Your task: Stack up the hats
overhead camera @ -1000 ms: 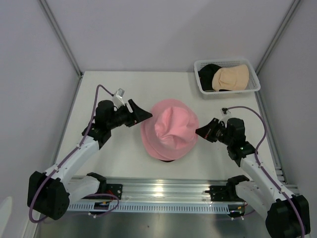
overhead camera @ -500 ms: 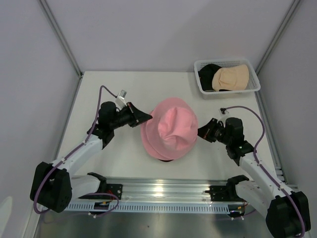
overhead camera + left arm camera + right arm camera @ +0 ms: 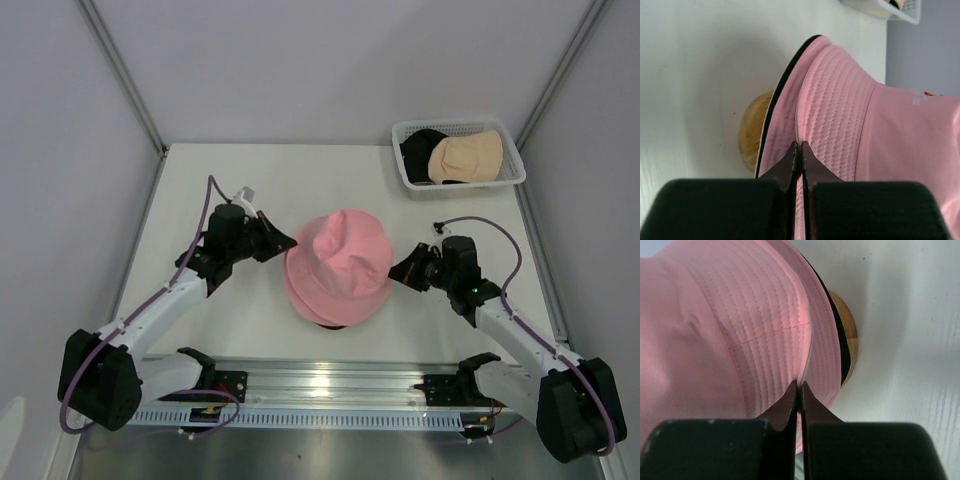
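Observation:
A pink hat point(image 3: 340, 265) sits on top of a pile at the table's middle, over a wooden stand point(image 3: 751, 131). My left gripper point(image 3: 289, 240) is shut on the hat's left brim, and in the left wrist view the pink hat point(image 3: 850, 100) has its brim pinched between the jaws of the left gripper point(image 3: 800, 145). My right gripper point(image 3: 393, 272) is shut on the right brim. The right wrist view shows the right gripper point(image 3: 801, 384) pinching the pink hat point(image 3: 715, 315). A second pink brim layer and a black hat's edge point(image 3: 838, 332) lie beneath. The stand point(image 3: 852, 335) peeks out below.
A white mesh basket point(image 3: 510, 158) at the back right holds a black hat point(image 3: 420, 148) and a beige hat point(image 3: 466, 157). Grey walls close in the left, right and back. The arms' metal rail point(image 3: 330, 390) runs along the near edge.
My left gripper shut on the hat's brim. The right gripper shifted slightly left with the brim. The hat's crown has sunk lower and its dent has filled out.

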{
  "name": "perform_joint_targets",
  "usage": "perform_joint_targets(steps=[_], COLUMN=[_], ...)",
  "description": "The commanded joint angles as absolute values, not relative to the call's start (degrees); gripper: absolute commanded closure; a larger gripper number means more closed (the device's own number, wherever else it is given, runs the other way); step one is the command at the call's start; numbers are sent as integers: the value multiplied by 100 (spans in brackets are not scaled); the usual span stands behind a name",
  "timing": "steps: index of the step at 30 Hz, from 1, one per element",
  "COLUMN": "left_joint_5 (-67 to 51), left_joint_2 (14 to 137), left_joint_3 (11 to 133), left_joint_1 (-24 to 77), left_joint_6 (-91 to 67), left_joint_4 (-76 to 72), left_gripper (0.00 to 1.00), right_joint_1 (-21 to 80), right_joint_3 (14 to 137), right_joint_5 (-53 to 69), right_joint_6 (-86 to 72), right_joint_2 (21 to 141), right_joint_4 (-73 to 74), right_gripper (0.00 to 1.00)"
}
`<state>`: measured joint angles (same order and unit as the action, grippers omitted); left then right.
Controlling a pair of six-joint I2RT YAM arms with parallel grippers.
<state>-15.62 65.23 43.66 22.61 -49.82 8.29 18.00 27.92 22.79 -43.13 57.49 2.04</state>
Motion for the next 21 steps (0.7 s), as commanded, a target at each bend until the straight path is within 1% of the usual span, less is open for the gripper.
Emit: perform_joint_targets(steps=[1, 6, 9, 17, 18, 21], left_joint_5=[-756, -519, -405, -316, -316, -229], left_joint_2=[6566, 6460, 6600, 6715, 6724, 6933], left_joint_3=[4123, 3404, 3069, 2892, 2900, 3031], left_joint_1=[2504, 3014, 3015, 3023, 3015, 3015], left_joint_6=[-4544, -4438, -4561, -4316, -4194, -3982], left_joint_4=[1205, 721, 528, 18, -322, -685], left_gripper=[99, 99, 99, 99, 99, 99], right_joint_1=[1933, 2109, 2171, 2232, 2232, 2233], right_joint_3=[2532, 2224, 2031, 1995, 2039, 2109], right_joint_5=[2030, 1882, 1714, 1697, 1653, 1512], right_joint_6=[-4271, -4280, -4167, -3990, -4069, -4183], right_joint_2=[5941, 5880, 5801, 6090, 6134, 6196], right_joint_4=[-69, -395, -580, -958, -975, -1063], right_gripper=[100, 100, 100, 100, 100, 100])
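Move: Each closed gripper has a side of the upper pink hat's brim. The hat stack it is going onto, a pink hat over a black one, has its middle about 10 cm right of the left hand, 5 cm back and 3 cm below; from the right hand, 10 cm left, 2 cm ahead and slightly above. The wooden stand is directly under the stack, and the white basket is about 30 cm ahead and 16 cm right of the right hand. Still pinching the upper hat's brim, both hands draw it down over the stack, left 6 cm, right 2. ##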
